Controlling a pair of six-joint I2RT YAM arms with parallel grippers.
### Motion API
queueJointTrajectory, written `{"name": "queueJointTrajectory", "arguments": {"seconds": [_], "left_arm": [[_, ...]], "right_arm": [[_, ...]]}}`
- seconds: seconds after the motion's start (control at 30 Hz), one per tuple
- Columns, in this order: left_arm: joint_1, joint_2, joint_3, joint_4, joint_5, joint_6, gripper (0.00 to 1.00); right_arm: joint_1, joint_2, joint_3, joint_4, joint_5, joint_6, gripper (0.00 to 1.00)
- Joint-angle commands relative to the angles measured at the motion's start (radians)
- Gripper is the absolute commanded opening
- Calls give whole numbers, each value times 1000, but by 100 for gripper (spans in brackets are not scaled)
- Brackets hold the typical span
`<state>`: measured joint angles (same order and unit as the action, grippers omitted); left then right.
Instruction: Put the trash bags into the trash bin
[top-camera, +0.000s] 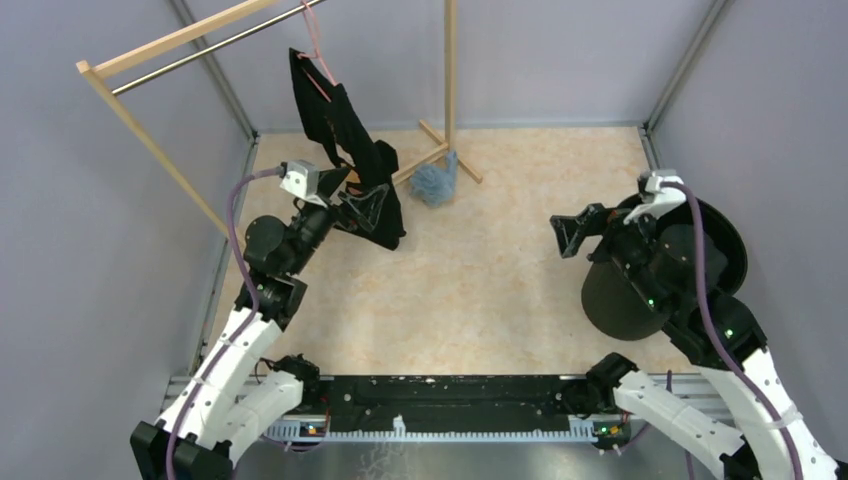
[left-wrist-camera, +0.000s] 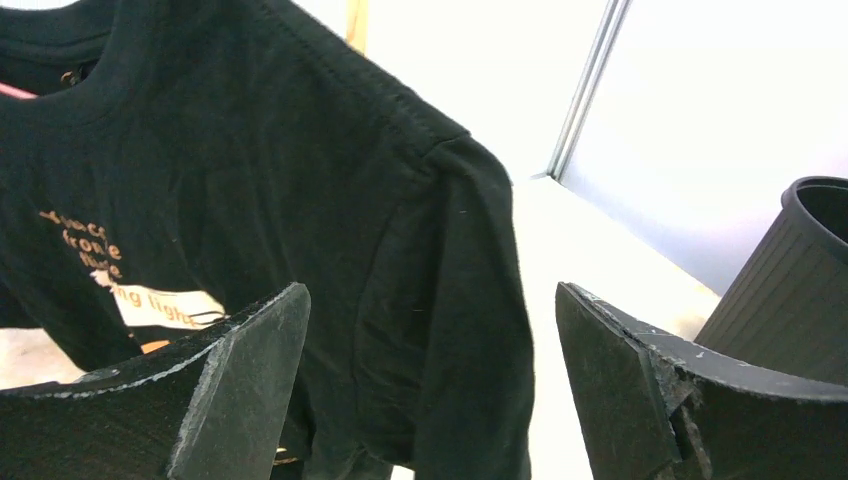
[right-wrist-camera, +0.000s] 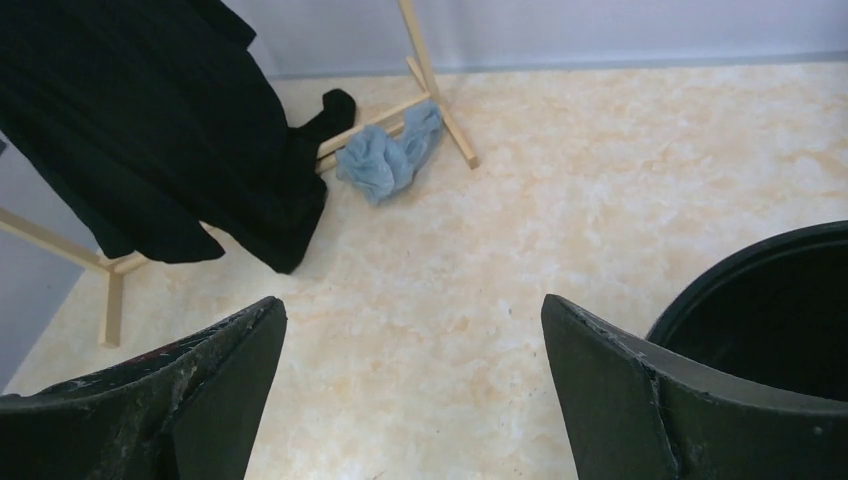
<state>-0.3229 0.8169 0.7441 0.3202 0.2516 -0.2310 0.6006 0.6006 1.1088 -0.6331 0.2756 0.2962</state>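
Observation:
The trash bag (top-camera: 436, 183) is a crumpled pale blue film lying on the floor at the foot of the wooden rack; the right wrist view shows the trash bag (right-wrist-camera: 390, 160) far ahead. The black ribbed trash bin (top-camera: 735, 250) stands at the right, partly hidden by my right arm. My right gripper (top-camera: 570, 235) is open and empty above the floor, just left of the bin (right-wrist-camera: 780, 310). My left gripper (top-camera: 365, 205) is open at the hanging black shirt (left-wrist-camera: 300, 200), whose sleeve fills the space ahead of the jaws. The bin (left-wrist-camera: 790, 290) is far off to their right.
A wooden clothes rack (top-camera: 170, 40) with a metal bar spans the back left, and its post (top-camera: 450, 70) and floor foot (right-wrist-camera: 440, 100) stand beside the bag. The black shirt (top-camera: 345, 150) hangs from it on a pink hanger. Grey walls enclose the floor.

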Motion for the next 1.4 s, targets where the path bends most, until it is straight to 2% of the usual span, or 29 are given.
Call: {"name": "queueJointTrajectory", "arguments": {"seconds": [0.0,0.2,0.3,0.37,0.5,0.6,0.7,0.83,0.93,1.1,1.23,1.37], "left_arm": [[-80,-32,42,35,-109,90,98],[-116,26,212,10,-203,106,98],[-117,68,312,-29,-269,149,98],[-117,63,288,4,-321,158,98],[-116,26,169,96,-329,203,98],[-99,-5,142,86,-294,205,98],[-100,-62,127,65,-274,218,98],[-117,-115,72,105,-363,285,98],[-122,-105,69,99,-429,303,98],[-122,-110,92,74,-376,264,98],[-122,-117,108,57,-340,251,98],[-121,-97,98,64,-368,265,98]], "right_arm": [[-5,102,42,6,-32,40,99],[3,283,40,125,-238,35,99],[61,354,-4,256,-219,39,99],[116,424,6,302,-171,31,99],[198,600,30,403,-44,12,99],[202,712,7,560,68,22,99],[202,843,-2,734,276,87,99],[188,1044,77,816,474,178,99],[151,1182,153,881,436,181,99],[124,1408,343,870,358,112,99],[95,1495,415,866,259,144,99],[85,1581,490,856,194,146,97]]}}
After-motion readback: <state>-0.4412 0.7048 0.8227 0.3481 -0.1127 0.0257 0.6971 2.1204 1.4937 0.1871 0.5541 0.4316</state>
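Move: The blue trash bag lies about 33 cm ahead of the right hand, 25 cm to its left and 30 cm below. The rack foot stands some 7 cm beyond the bag and level with it sideways; the hanging black shirt is around 15 cm left of the bag and 5 cm nearer. The trash bin is some 15 cm to the right hand's right, about level with it. From the left hand, the bag lies about 22 cm ahead, 13 cm right and 31 cm below. Forward, down and left, the right hand sweeps from beside the bin to the blue bag, about 30 cm out and 25 cm down, going left mostly early, then chiefly forward and down, and slowing as it arrives. It swings left, then back right, nose tipping slightly down, fingers wide open. The open left hand rises, settles partly back some 8 cm higher and drifts left, tilting up. ##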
